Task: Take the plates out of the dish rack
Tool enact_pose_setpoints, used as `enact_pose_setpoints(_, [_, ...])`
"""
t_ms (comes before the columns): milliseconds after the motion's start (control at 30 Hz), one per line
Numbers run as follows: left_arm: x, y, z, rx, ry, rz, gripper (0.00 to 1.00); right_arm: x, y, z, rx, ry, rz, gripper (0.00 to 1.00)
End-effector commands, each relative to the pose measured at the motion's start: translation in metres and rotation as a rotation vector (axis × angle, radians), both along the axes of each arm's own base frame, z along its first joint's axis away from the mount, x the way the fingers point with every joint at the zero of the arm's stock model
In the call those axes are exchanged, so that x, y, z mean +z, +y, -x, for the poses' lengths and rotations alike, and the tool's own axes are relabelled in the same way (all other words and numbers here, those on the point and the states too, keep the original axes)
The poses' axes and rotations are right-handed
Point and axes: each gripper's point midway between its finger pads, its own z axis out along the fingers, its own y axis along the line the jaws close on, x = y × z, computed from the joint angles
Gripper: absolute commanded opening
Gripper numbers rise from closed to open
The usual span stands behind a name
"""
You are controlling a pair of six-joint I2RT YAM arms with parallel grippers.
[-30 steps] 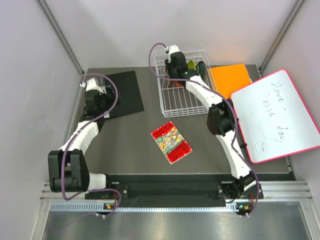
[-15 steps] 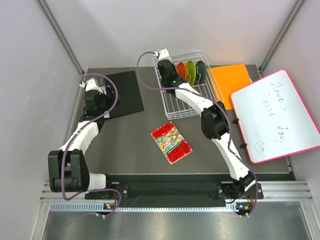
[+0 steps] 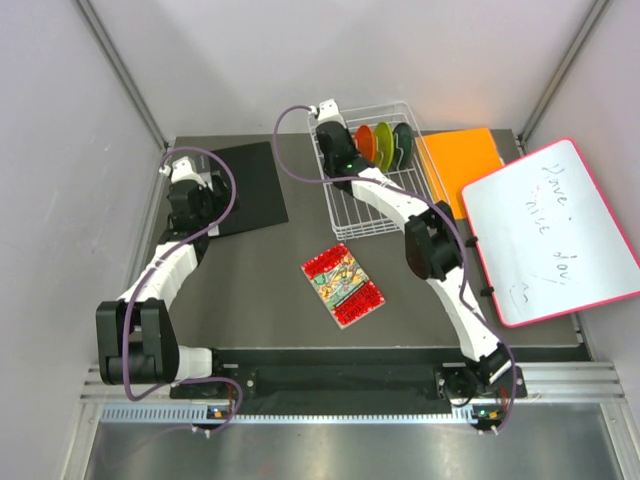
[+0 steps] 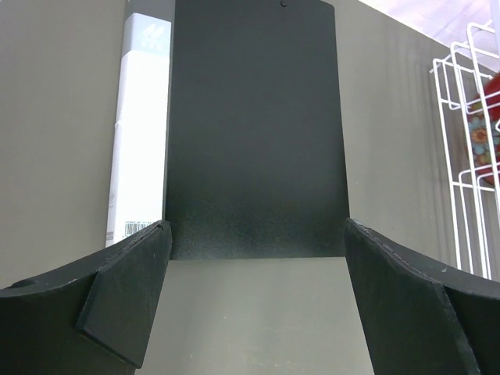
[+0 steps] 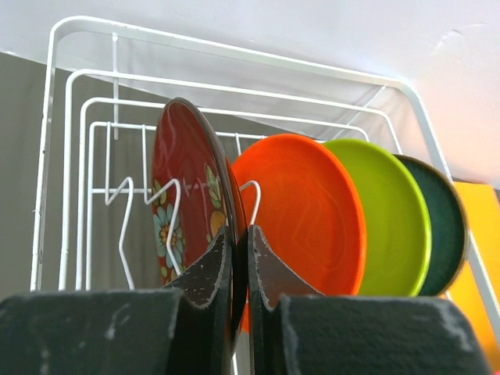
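Observation:
The white wire dish rack (image 3: 368, 212) stands at the back middle of the table and also shows in the right wrist view (image 5: 234, 53). Four plates stand upright in it: dark red with flowers (image 5: 183, 180), orange (image 5: 305, 211), lime green (image 5: 391, 211) and dark teal (image 5: 441, 219). My right gripper (image 5: 238, 230) is shut on the near rim of the dark red plate, at the rack's far left end (image 3: 335, 145). My left gripper (image 4: 258, 234) is open and empty, well above the left part of a black mat (image 4: 258, 117), far left of the rack (image 3: 190, 200).
An orange board (image 3: 460, 158) lies right of the rack, and a pink-edged whiteboard (image 3: 550, 230) lies at the right. A red patterned packet (image 3: 343, 285) lies mid-table. A white strip (image 4: 141, 141) runs along the mat's left side. The rack's corner (image 4: 469, 156) shows in the left wrist view.
My right arm shifted a little to the left, showing more of the orange, green and teal plates in the top view. The left arm has not moved.

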Motion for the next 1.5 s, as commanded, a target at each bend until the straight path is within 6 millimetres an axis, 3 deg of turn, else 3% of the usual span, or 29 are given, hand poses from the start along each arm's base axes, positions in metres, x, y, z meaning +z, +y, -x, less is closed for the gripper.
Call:
enact_pose_setpoints(0, [0.008, 0.002, -0.003, 0.010, -0.021, -0.016, 0.95, 0.146, -0.026, 0.018, -0.099, -0.274, -0.089, 0.00])
enact_pose_setpoints(67, [0.010, 0.003, -0.002, 0.012, -0.024, -0.019, 0.95, 0.162, -0.031, 0.024, -0.114, -0.302, -0.092, 0.00])
enact_pose_setpoints(233, [0.012, 0.003, -0.001, 0.015, -0.026, -0.017, 0.95, 0.175, -0.041, 0.032, -0.152, -0.326, -0.065, 0.00])
enact_pose_setpoints(267, [0.014, 0.003, -0.001, 0.015, -0.029, -0.015, 0.95, 0.185, -0.044, 0.037, -0.155, -0.341, -0.075, 0.00])
enact_pose_setpoints(333, [0.016, 0.000, 0.000, 0.009, -0.034, -0.008, 0.95, 0.182, -0.047, 0.043, -0.157, -0.333, -0.068, 0.00])
enact_pose_setpoints(367, [0.017, 0.000, 0.000, 0.005, -0.036, -0.005, 0.95, 0.199, -0.053, 0.051, -0.161, -0.351, -0.087, 0.00])
enact_pose_setpoints(433, [0.020, -0.004, 0.001, -0.007, -0.038, 0.007, 0.95, 0.201, -0.056, 0.062, -0.147, -0.342, -0.106, 0.00])
enact_pose_setpoints(467, [0.022, -0.007, 0.001, -0.022, -0.042, 0.014, 0.95, 0.216, -0.063, 0.075, -0.128, -0.336, -0.120, 0.00])
enact_pose_setpoints(533, [0.026, -0.012, 0.001, -0.041, -0.047, 0.029, 0.95, 0.215, -0.059, 0.086, -0.057, -0.298, -0.177, 0.00])
enact_pose_setpoints(567, [0.028, -0.023, 0.002, -0.098, -0.050, 0.055, 0.94, 0.237, -0.066, 0.102, -0.027, -0.311, -0.223, 0.00])
enact_pose_setpoints(600, [0.032, -0.029, 0.004, -0.120, -0.057, 0.074, 0.94, 0.219, -0.059, 0.110, 0.030, -0.228, -0.244, 0.00])
enact_pose_setpoints(700, [0.042, -0.047, 0.011, -0.197, -0.083, 0.134, 0.93, 0.223, -0.058, 0.144, 0.147, -0.161, -0.339, 0.00])
enact_pose_setpoints(733, [0.045, -0.051, 0.012, -0.214, -0.091, 0.146, 0.93, 0.236, -0.062, 0.159, 0.189, -0.163, -0.363, 0.00])
enact_pose_setpoints(800, [0.054, -0.061, 0.017, -0.261, -0.114, 0.185, 0.93, 0.222, -0.050, 0.177, 0.287, -0.077, -0.455, 0.00])
enact_pose_setpoints(833, [0.057, -0.066, 0.020, -0.283, -0.123, 0.198, 0.93, 0.234, -0.053, 0.190, 0.327, -0.084, -0.497, 0.00])
enact_pose_setpoints(867, [0.064, -0.069, 0.022, -0.295, -0.141, 0.214, 0.93, 0.218, -0.048, 0.197, 0.359, -0.036, -0.529, 0.00])
enact_pose_setpoints(933, [0.068, -0.078, 0.029, -0.346, -0.157, 0.242, 0.93, 0.225, -0.043, 0.217, 0.450, -0.019, -0.600, 0.00])
enact_pose_setpoints(967, [0.077, -0.081, 0.031, -0.358, -0.187, 0.258, 0.93, 0.210, -0.039, 0.223, 0.469, 0.023, -0.628, 0.00])
enact_pose_setpoints(1033, [0.075, -0.088, 0.038, -0.393, -0.192, 0.282, 0.93, 0.220, -0.032, 0.240, 0.572, 0.023, -0.694, 0.00])
enact_pose_setpoints(1067, [0.080, -0.090, 0.041, -0.404, -0.209, 0.294, 0.93, 0.207, -0.029, 0.245, 0.585, 0.060, -0.725, 0.00])
enact_pose_setpoints(1133, [0.080, -0.094, 0.046, -0.426, -0.230, 0.306, 0.93, 0.214, -0.022, 0.258, 0.672, 0.064, -0.780, 0.00])
enact_pose_setpoints(1200, [0.085, -0.096, 0.052, -0.444, -0.272, 0.316, 0.93, 0.200, -0.014, 0.270, 0.733, 0.127, -0.832, 0.00])
enact_pose_setpoints(1467, [0.092, -0.130, 0.079, -0.574, -0.340, 0.395, 0.93, 0.175, 0.004, 0.284, 0.822, 0.201, -0.979, 0.00])
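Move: The maroon plate, its near edge already in the right fingers, still stands in the dish rack; the patterned red box it is brought towards lies about 36 cm back of the right hand, straight behind it, some 17 below. The orange plate is 7 cm right and 2 ahead, the lime one about 11 right. From the left hand the maroon plate is some 20 cm ahead and 33 right; the black mat lies 10 ahead and 3 right, on the table. The maroon plate, still pinched by the right fingers, is lifted out of the rack, some 20 cm up, then drawn back nearly 30 cm and lowered about 10 towards the red box, while the wrist rolls its left side up and swings counter-clockwise. The left hand, open, dips slightly, then heads right, back and up towards the plate, turning clockwise. ##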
